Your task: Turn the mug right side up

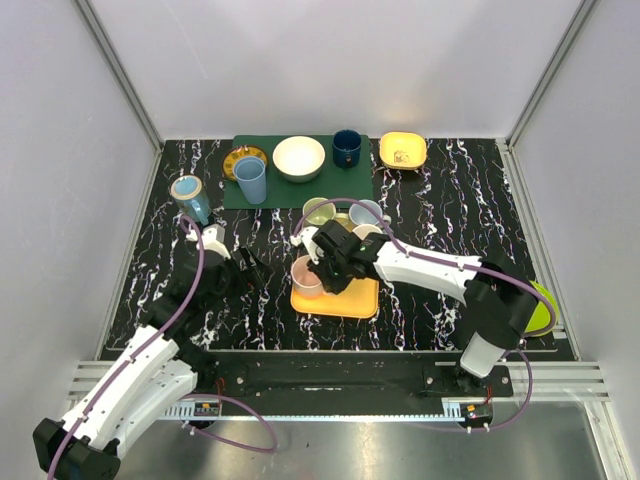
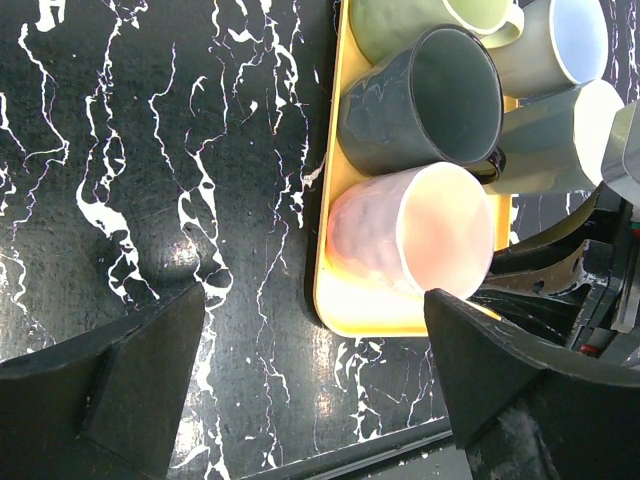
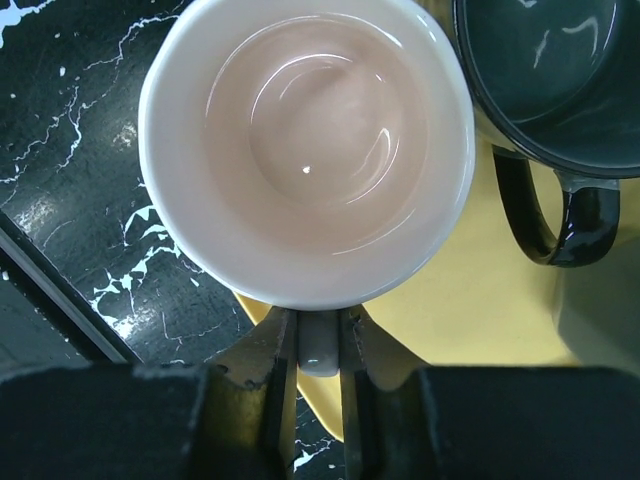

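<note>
The pink mug (image 1: 306, 274) is mouth up at the left end of the yellow tray (image 1: 352, 301). From above, the right wrist view looks straight into the mug (image 3: 305, 150), its inside empty. My right gripper (image 3: 320, 340) is shut on the mug's handle (image 3: 321, 350), one finger on each side of it; in the top view the gripper (image 1: 322, 268) is just right of the mug. My left gripper (image 2: 312, 330) is open and holds nothing. It hangs over the black table, left of the tray (image 2: 370, 305) and the mug (image 2: 415, 232), touching neither.
On the tray behind the pink mug stand a dark grey mug (image 3: 545, 80), a green mug (image 1: 318, 211) and a pale blue-lined mug (image 1: 366, 212). The green mat (image 1: 300, 190) at the back holds a white bowl, a blue cup and a navy mug. A blue tumbler (image 1: 190, 198) stands far left.
</note>
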`<state>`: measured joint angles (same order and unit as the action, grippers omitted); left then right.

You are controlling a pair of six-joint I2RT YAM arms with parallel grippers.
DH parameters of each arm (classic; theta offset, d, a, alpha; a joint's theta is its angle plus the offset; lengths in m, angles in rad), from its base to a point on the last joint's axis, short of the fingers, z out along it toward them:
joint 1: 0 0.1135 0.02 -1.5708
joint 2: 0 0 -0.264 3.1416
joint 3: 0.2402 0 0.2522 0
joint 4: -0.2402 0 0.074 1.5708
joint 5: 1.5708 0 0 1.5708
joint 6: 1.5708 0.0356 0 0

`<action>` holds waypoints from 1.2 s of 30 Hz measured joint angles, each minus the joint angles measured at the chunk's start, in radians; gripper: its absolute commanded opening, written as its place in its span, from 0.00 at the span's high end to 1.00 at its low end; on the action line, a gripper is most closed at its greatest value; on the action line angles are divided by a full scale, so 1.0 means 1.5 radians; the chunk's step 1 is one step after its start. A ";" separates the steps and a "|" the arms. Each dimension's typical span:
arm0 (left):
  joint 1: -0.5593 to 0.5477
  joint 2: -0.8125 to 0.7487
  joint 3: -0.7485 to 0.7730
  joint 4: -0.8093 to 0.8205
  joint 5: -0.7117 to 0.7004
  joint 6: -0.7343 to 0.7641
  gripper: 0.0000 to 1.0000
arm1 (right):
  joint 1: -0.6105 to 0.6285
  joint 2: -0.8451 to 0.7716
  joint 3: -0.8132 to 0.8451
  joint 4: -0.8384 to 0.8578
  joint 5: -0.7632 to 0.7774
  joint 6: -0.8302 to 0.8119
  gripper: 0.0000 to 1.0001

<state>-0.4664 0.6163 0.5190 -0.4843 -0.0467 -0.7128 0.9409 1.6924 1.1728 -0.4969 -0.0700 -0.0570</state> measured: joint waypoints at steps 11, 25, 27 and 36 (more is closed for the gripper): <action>-0.001 -0.027 0.000 0.000 -0.007 -0.002 0.10 | 0.020 -0.053 -0.024 -0.018 0.041 0.048 1.00; -0.001 -0.138 0.039 -0.010 -0.062 -0.014 0.02 | 0.030 -0.259 0.010 -0.057 0.053 0.150 1.00; -0.001 -0.176 0.040 0.003 -0.058 -0.020 0.02 | 0.024 -0.289 0.013 -0.050 0.048 0.174 1.00; -0.001 -0.254 -0.049 0.316 0.119 -0.131 0.01 | -0.156 -0.465 -0.069 0.201 -0.119 0.402 1.00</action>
<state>-0.4671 0.2348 0.4450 -0.0097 0.1310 -0.9096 0.7074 0.9947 1.0691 -0.1959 -0.2481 0.5453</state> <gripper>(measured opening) 0.983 0.225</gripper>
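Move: The pink mug stands on the tray with its handle already pinched by the right hand; its middle is about 6 cm to that hand's left and 1 cm ahead, nearly level. From there the dark mug is some 9 cm ahead and 4 cm left, the grey-white mug about 9 cm ahead and 8 cm right, both at about hand height. From the open left hand, the pink mug is about 11 cm right, 2 cm ahead and 7 cm below. Keeping its pinch on the pink mug's handle, the right hand eases back a little, then lifts the mug steeply, nearly 30 cm, drifting right late and rolling its left side up by more than 50 degrees with a clockwise turn. The empty left hand, still open, rises about 17 cm, its fingers tipping upward as it rolls left side down. ##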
